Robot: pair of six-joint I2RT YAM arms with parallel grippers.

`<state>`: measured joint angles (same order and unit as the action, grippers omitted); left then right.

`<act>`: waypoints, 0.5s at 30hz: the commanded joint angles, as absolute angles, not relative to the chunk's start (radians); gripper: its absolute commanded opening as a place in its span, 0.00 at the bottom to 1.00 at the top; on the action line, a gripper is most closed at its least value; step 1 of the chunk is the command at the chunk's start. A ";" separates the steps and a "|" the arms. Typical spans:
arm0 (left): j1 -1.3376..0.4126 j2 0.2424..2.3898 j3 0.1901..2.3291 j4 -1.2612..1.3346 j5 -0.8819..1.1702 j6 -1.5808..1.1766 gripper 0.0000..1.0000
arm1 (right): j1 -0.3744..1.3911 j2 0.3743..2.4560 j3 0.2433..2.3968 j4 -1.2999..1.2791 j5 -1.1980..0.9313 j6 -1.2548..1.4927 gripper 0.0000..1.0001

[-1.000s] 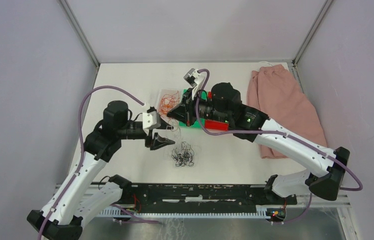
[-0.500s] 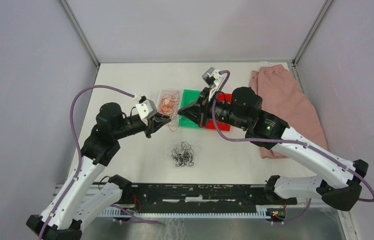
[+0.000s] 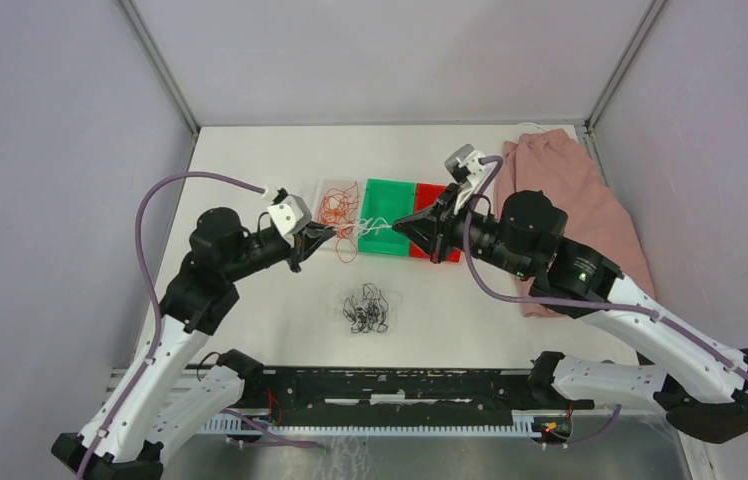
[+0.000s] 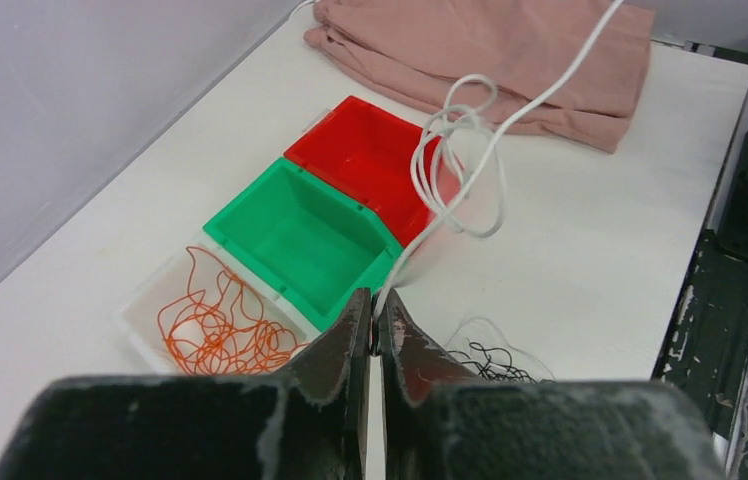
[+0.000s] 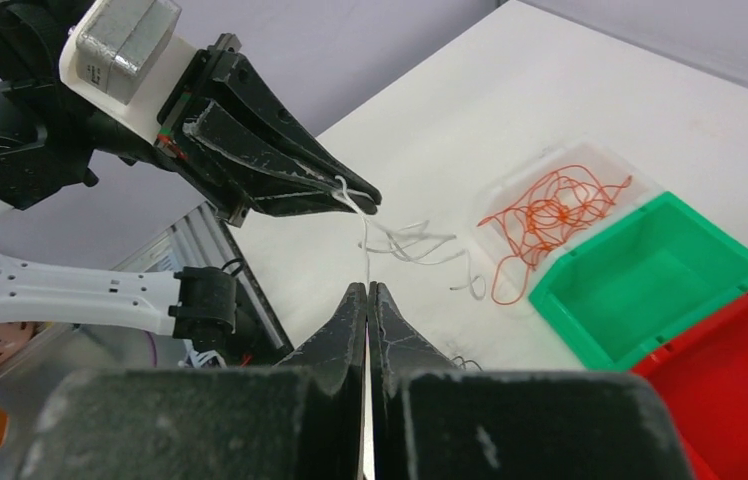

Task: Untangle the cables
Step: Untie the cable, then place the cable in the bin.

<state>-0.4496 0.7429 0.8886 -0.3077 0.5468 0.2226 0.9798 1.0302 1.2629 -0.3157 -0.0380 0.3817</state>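
Note:
The cables lie in three lots. A white cable [image 3: 366,228] is stretched in the air between my two grippers, its loops [image 4: 447,150] hanging over the bins. Orange cables [image 3: 336,208] fill a clear tray [image 3: 322,186]. Black cables [image 3: 366,308] form a clump on the table nearer the arm bases. My left gripper [image 3: 326,236] is shut on one end of the white cable [image 4: 420,240], beside the tray. My right gripper [image 3: 397,224] is shut on the other end over the green bin; a thin white strand [image 5: 363,250] runs up from its tips [image 5: 367,290] to the left gripper [image 5: 355,192].
A green bin [image 3: 386,196] and a red bin [image 3: 426,192] stand in a row right of the clear tray. A folded pink cloth [image 3: 570,205] lies at the back right. Grey walls enclose the table on three sides.
My left gripper rose from near the black clump to beside the tray and closed on the white cable. My right gripper drew back to the right, pulling the cable taut.

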 commanded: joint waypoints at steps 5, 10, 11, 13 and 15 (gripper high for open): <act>-0.451 0.738 0.888 -0.290 0.373 0.270 0.13 | 0.953 0.986 1.301 -0.412 0.181 0.289 0.00; -0.450 0.738 0.911 -0.308 0.469 0.283 0.19 | 0.926 1.008 1.327 -0.423 0.187 0.282 0.00; -0.450 0.740 0.918 -0.318 0.488 0.296 0.21 | 0.921 1.011 1.332 -0.427 0.195 0.279 0.00; -0.450 0.745 0.931 -0.344 0.527 0.352 0.30 | 0.906 1.015 1.335 -0.427 0.207 0.277 0.00; -0.451 0.758 0.950 -0.379 0.551 0.395 0.45 | 0.888 1.020 1.342 -0.422 0.210 0.276 0.00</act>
<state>-0.4530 0.7448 0.8898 -0.3302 0.4747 0.2821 0.9154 1.0164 1.2869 -0.4416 0.1646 0.2974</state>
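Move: Between the two grippers, both holding the white cable, its loose loops sit about 6 cm to the left hand's right and slightly above it. From the right hand they are some 4 cm left, 2 cm farther out and 5 cm lower. The red box lies about 18 cm ahead of the right hand, 10 cm to its right and 28 cm below; the green box is level with it, straight ahead of the hand. Drawing the white cable off to the right, the right hand keeps its shut grip and travels about 5 cm right and 4 cm forward, sinking slightly, towards the red box while swinging some 15 degrees clockwise. The left hand follows 1 to 2 cm forward and right, then eases back slightly as its fingers start to open, its hold on the cable ended. ##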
